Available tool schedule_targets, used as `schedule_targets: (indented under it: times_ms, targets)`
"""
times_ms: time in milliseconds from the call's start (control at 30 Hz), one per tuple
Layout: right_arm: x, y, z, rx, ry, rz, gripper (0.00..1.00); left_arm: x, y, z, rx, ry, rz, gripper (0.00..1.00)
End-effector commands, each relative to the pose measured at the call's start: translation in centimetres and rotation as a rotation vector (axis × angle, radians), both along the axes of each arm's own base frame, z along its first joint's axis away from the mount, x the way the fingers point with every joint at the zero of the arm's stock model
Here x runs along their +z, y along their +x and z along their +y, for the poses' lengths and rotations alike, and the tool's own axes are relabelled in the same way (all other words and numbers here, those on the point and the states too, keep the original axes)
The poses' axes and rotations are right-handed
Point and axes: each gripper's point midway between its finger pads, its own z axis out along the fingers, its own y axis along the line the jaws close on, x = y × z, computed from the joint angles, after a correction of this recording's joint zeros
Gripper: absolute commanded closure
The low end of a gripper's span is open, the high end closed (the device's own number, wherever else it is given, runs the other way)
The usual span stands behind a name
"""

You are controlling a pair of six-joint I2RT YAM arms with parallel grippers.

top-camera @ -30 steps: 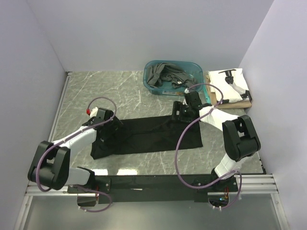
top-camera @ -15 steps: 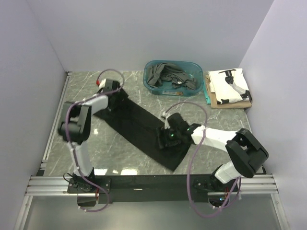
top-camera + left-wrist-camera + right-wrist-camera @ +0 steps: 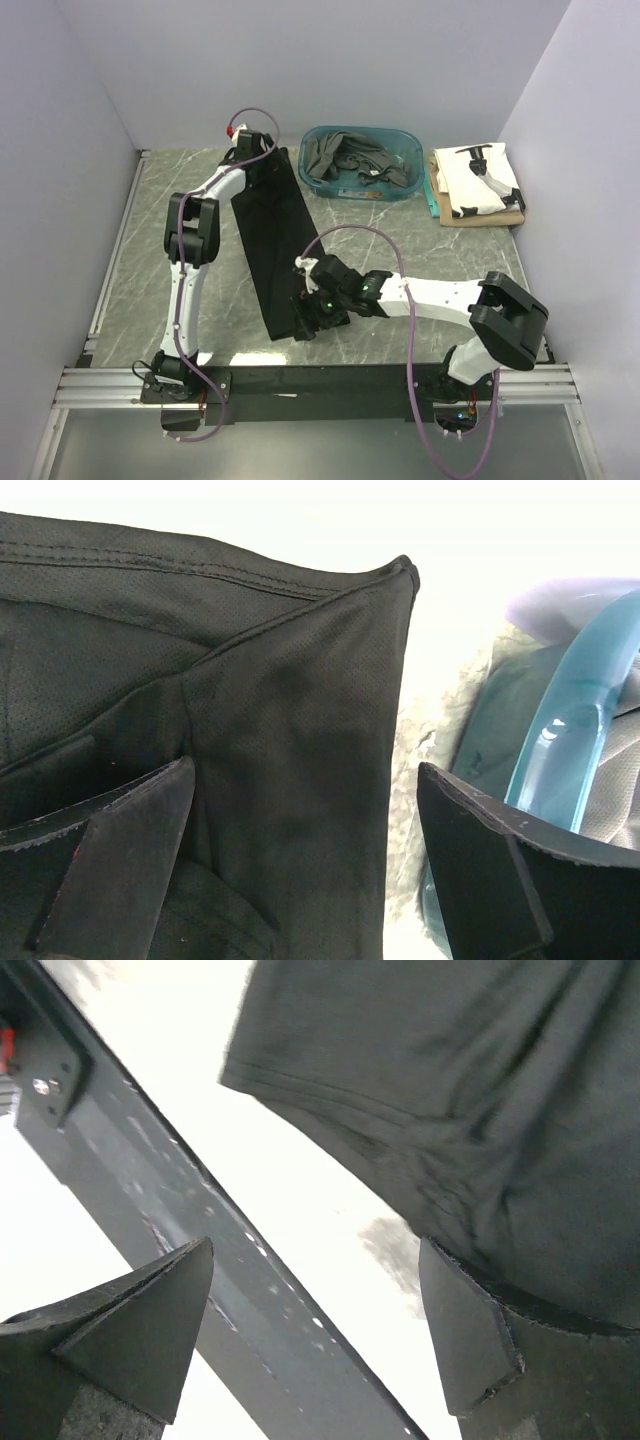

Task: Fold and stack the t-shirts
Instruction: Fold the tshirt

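A plain black t-shirt (image 3: 272,235), folded into a long strip, lies on the marble table from the back by the tub to the near edge. My left gripper (image 3: 265,165) stands open over its far end. In the left wrist view the cloth (image 3: 290,660) lies under the open gripper (image 3: 305,770). One finger is above the cloth and the other is past its edge. My right gripper (image 3: 312,312) hangs open at the near end. In the right wrist view the shirt's corner (image 3: 450,1060) is beside the right finger of the gripper (image 3: 318,1245), with bare table and the dark rail between the fingers.
A teal tub (image 3: 400,150) at the back holds crumpled dark grey t-shirts (image 3: 345,160); its rim (image 3: 575,730) is close to my left gripper. At the back right a folded white printed t-shirt (image 3: 475,180) lies on a tan one (image 3: 480,217). A dark rail (image 3: 330,380) runs along the near edge.
The black shirt swung from lying across the table to lying front to back. My left gripper went to the back by the tub, and my right gripper came to the near edge.
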Motion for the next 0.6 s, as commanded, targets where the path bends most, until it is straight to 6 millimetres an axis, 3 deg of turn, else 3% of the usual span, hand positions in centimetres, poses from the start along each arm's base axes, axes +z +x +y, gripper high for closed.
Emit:
schedule_targets:
  times_ms: [0,100,233,267,333,367,433,467,567]
  targets:
    - [1.2,0.3,1.3,0.035,0.014,-0.046,0.11,-0.8,0.3,-0.7,-0.051,-0.002,-0.004,0.01]
    - [1.7,-0.2,2.1,0.070,0.023,-0.059,0.11,1.5,0.8,-1.9,-0.104,-0.045,-0.067,0.01]
    - [2.2,-0.6,2.9,0.089,0.030,-0.089,0.11,4.9,1.6,-1.9,-0.116,-0.038,-0.140,0.01]
    - [2.5,-0.5,2.9,0.083,0.034,-0.102,0.11,6.7,1.6,-1.8,-0.113,-0.036,-0.168,0.00]
    - [3.4,0.2,2.7,0.048,0.039,-0.149,0.10,8.2,1.4,-1.3,-0.100,-0.017,-0.192,0.00]
    - [3.8,0.6,2.6,0.026,0.044,-0.168,0.10,10.8,1.3,-0.9,-0.084,-0.011,-0.234,0.01]
    - [4.5,1.5,1.9,-0.032,0.044,-0.211,0.10,12.5,0.7,-0.6,-0.082,0.003,-0.252,0.01]
    - [5.8,2.2,1.6,-0.081,0.068,-0.254,0.09,14.6,0.0,-0.5,-0.083,0.002,-0.269,0.01]
    - [8.0,4.1,0.1,-0.210,0.099,-0.345,0.07,16.4,-2.6,-0.2,-0.112,0.006,-0.225,0.01]
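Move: The black t-shirt lies in a long strip running front to back. From the left hand, its far right corner is about 6 cm ahead and 5 cm right, 2 cm lower. The basket's middle is some 26 cm to this hand's right, level with it. From the right hand, the t-shirt's near left corner lies roughly 5 cm back and 7 cm left, 3 cm lower. The table's front edge is about 11 cm behind that hand. Ease the left gripper about 1 cm right at the t-shirt's far end, then lift it quickly off the cloth, some 5 cm straight up. Slide the right gripper 2 cm left at the near end, then raise it to about 3.5 cm, coming slightly forward and right again as the fingertips tip up some 10 degrees. Keep both grippers open and empty. ##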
